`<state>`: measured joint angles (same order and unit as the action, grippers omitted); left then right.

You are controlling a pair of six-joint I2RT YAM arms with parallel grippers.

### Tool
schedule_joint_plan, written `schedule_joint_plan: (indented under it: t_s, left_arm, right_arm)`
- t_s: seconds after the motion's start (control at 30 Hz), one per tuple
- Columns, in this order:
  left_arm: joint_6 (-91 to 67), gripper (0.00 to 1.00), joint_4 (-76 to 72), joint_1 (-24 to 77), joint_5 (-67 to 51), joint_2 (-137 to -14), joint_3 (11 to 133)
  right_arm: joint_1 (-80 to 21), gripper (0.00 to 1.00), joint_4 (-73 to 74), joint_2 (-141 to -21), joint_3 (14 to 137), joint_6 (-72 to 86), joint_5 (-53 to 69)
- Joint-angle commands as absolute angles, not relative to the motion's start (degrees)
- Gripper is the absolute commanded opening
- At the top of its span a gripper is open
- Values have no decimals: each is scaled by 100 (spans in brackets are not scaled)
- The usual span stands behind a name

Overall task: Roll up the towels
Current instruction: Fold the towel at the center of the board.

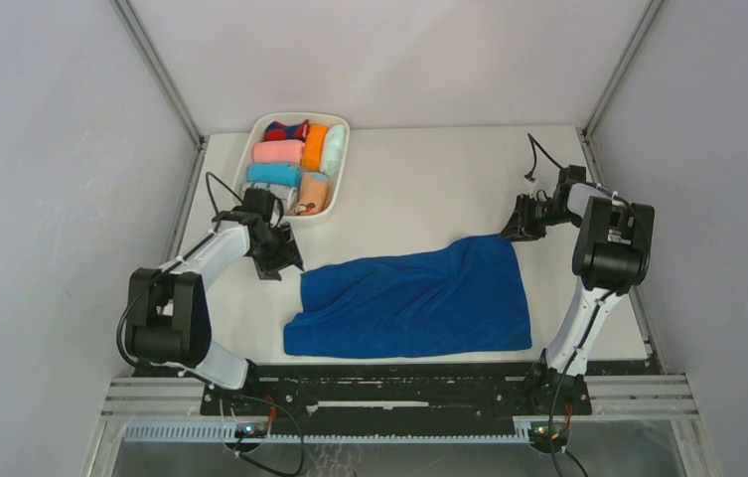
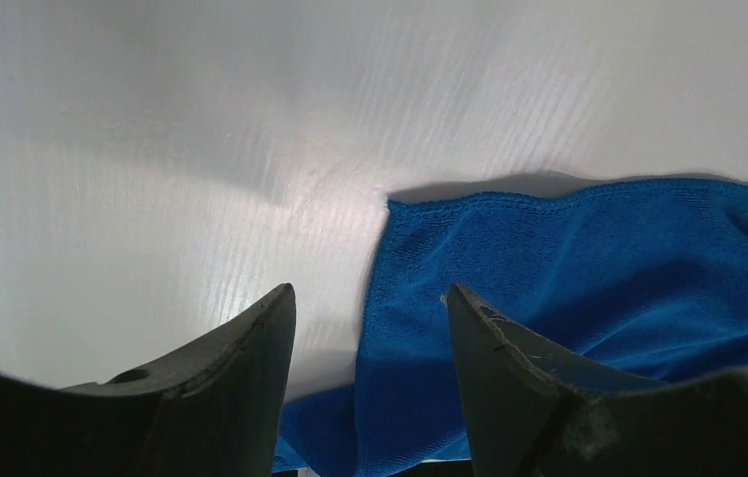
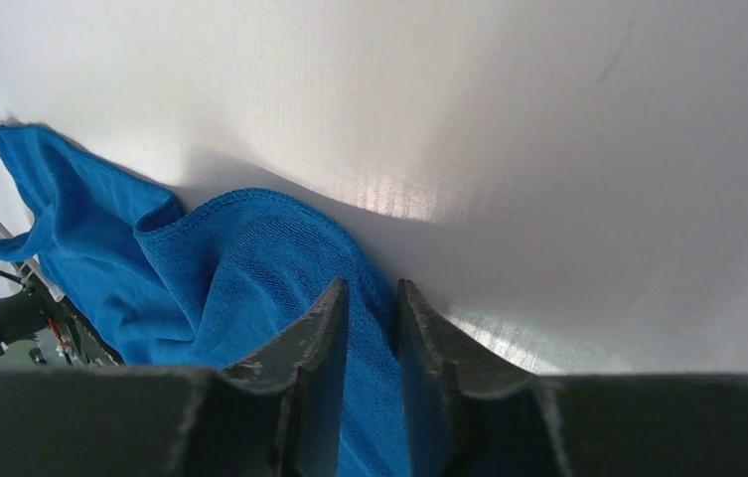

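The royal-blue towel [image 1: 419,298] lies spread flat across the near middle of the table, rumpled along its left side. My left gripper [image 1: 285,260] hovers at the towel's far left corner, open, with that corner [image 2: 598,258] below and between its fingers [image 2: 370,290]. My right gripper [image 1: 514,231] is at the far right corner. Its jaws [image 3: 370,283] have narrowed onto the towel's hemmed edge [image 3: 230,268], and blue cloth fills the slim gap. A peach-orange towel [image 1: 315,192] lies rolled at the near end of the tray.
A white tray [image 1: 295,116] at the back left holds pink [image 1: 278,151], orange [image 1: 315,146], mint [image 1: 334,149], light-blue [image 1: 273,174] and printed [image 1: 287,130] rolls. It sits just behind my left arm. Grey walls enclose the table on three sides.
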<state>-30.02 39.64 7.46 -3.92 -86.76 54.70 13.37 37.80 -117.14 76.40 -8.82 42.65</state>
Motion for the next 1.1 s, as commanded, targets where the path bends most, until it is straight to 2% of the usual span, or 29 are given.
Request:
schedule_joint_plan:
  t_s: [0.0,0.17,0.33,0.6,1.07]
  left_arm:
    - [-2689,63,4107,720,-660,-8779,5983]
    - [-2595,63,4140,719,-875,-9110,6185]
    - [-2577,60,4106,722,-984,-9389,6299]
    - [-2583,42,4178,823,-537,-9652,6366]
    - [-2681,34,4314,1282,195,-10145,6745]
  right_arm:
    - [1334,20,3869,-11721,7832,-1088,4121]
    - [1327,0,3909,-11720,7996,-1098,3746]
    - [1235,0,3859,-11572,7998,-1101,3381]
    - [1123,0,3850,-11573,7981,-1100,3314]
    - [1114,0,3849,-11481,7972,-1123,3324]
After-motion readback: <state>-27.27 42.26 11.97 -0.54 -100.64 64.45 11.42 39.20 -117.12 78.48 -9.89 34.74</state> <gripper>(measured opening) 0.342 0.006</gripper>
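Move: The towel's far-right corner already lies between the right hand's open fingertips, about 1 cm below the hand point; the near-right corner is some 23 cm back and 3 cm to the right. For the left hand, the towel's far-left corner lies about 3 cm ahead, 2 cm to the right and 4 cm below. The near-left corner is about 13 cm back, straight behind that hand, and the peach roll some 21 cm ahead and 4 cm to its right. The right fingers close fully and pinch the far-right corner, the hand easing about 1 cm right and slightly down with a roll of under 10 degrees, then holding there. The left hand goes forward and right to the far-left corner, lifting a touch before sinking, some 4 cm in all, its fingers narrowing from over half to about a third open around the corner without yet gripping. ##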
